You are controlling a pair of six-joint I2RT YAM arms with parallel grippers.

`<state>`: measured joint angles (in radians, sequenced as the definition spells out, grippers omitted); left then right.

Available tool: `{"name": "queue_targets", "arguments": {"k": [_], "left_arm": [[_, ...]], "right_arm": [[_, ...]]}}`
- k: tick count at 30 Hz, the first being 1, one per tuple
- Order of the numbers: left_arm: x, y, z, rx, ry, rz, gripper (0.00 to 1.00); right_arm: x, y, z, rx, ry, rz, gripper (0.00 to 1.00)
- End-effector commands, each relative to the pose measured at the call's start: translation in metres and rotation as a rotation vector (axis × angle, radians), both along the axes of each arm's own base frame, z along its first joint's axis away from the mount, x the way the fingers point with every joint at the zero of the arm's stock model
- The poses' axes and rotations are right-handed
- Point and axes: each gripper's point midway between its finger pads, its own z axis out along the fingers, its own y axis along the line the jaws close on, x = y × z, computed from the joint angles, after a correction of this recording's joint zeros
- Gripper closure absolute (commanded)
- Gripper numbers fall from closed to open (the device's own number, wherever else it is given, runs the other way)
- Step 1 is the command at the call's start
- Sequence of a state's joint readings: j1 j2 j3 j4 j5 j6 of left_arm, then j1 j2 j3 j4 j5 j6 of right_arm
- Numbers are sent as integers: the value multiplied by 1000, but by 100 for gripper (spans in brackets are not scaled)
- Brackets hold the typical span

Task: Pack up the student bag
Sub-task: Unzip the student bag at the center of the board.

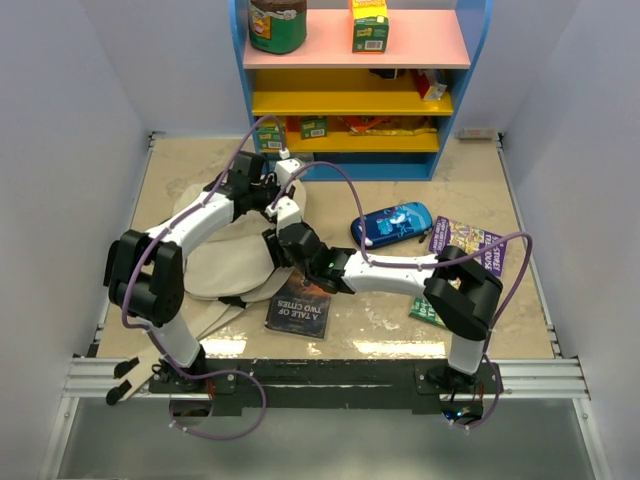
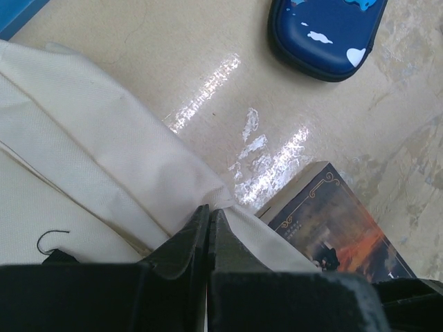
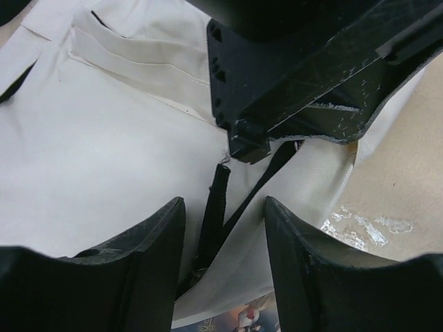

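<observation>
The student bag point(image 1: 228, 268) is a beige canvas backpack lying flat at centre left. My left gripper point(image 1: 283, 228) is shut, pinching a fold of the bag's fabric point(image 2: 173, 173) at its right edge; its fingertips point(image 2: 197, 225) meet on the cloth. My right gripper point(image 1: 284, 252) is open just in front of it. Its jaws stand astride a black zipper strap point(image 3: 214, 207) and the bag's beige edge point(image 3: 297, 180), without closing on them. A dark book, A Tale of Two Cities point(image 1: 300, 308), lies partly under the bag's edge and shows in the left wrist view point(image 2: 339, 238).
A blue pencil case point(image 1: 392, 222) lies right of the bag and shows in the left wrist view point(image 2: 325, 31). A purple book point(image 1: 470, 245) and a green book point(image 1: 425, 310) lie under the right arm. A coloured shelf unit point(image 1: 350, 80) with groceries stands at the back.
</observation>
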<state>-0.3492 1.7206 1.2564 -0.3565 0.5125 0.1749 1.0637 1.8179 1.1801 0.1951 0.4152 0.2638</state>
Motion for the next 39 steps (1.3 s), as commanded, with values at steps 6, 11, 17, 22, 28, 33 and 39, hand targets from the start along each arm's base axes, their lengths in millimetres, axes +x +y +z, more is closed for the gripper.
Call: {"name": "queue_targets", "arguments": {"k": [6,11,17,22,28,33,39], "left_arm": [[0,-11,35,-67,-90,-19,100],[3,-10,31,-60,-85,-8,100],[8,-12,25,-41,-83,-1,100],[10,-13,21,-32,-75,0,100],[11,-13,18,-23,-72,11,100],[17,-15,17,-10,-78,23,100],[27,-19,4,14,-54,43,100]], "right_arm": [[7,20,22,85,-18,42,70],[6,18,24,97,-15,39,99],[0,9,38,126,-29,41,100],[-9,3,43,137,-39,52,100],[-29,5,49,150,-77,110,100],[-43,5,61,168,-117,145,100],[-58,2,71,172,-159,196,100]]}}
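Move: The bag's black zipper pull stands between my open right fingers, about 1 cm ahead at fingertip height. My left hand already pinches the bag's edge; from it the pull is some 6 cm back, 2 cm to the left and slightly lower. From my right hand, the dark novel lies about 13 cm back, 6 cm to the right and 8 cm below; the blue pencil case is roughly 28 cm right and 5 cm ahead, equally low. I shut my right fingers on the zipper pull, almost in place, then draw it back along the bag's side, away from my left hand, about 5 cm and speeding up, while rising some 3 cm and turning slightly counter-clockwise. My left hand keeps its pinch on the bag's edge, easing a centimetre right and then as much down. ##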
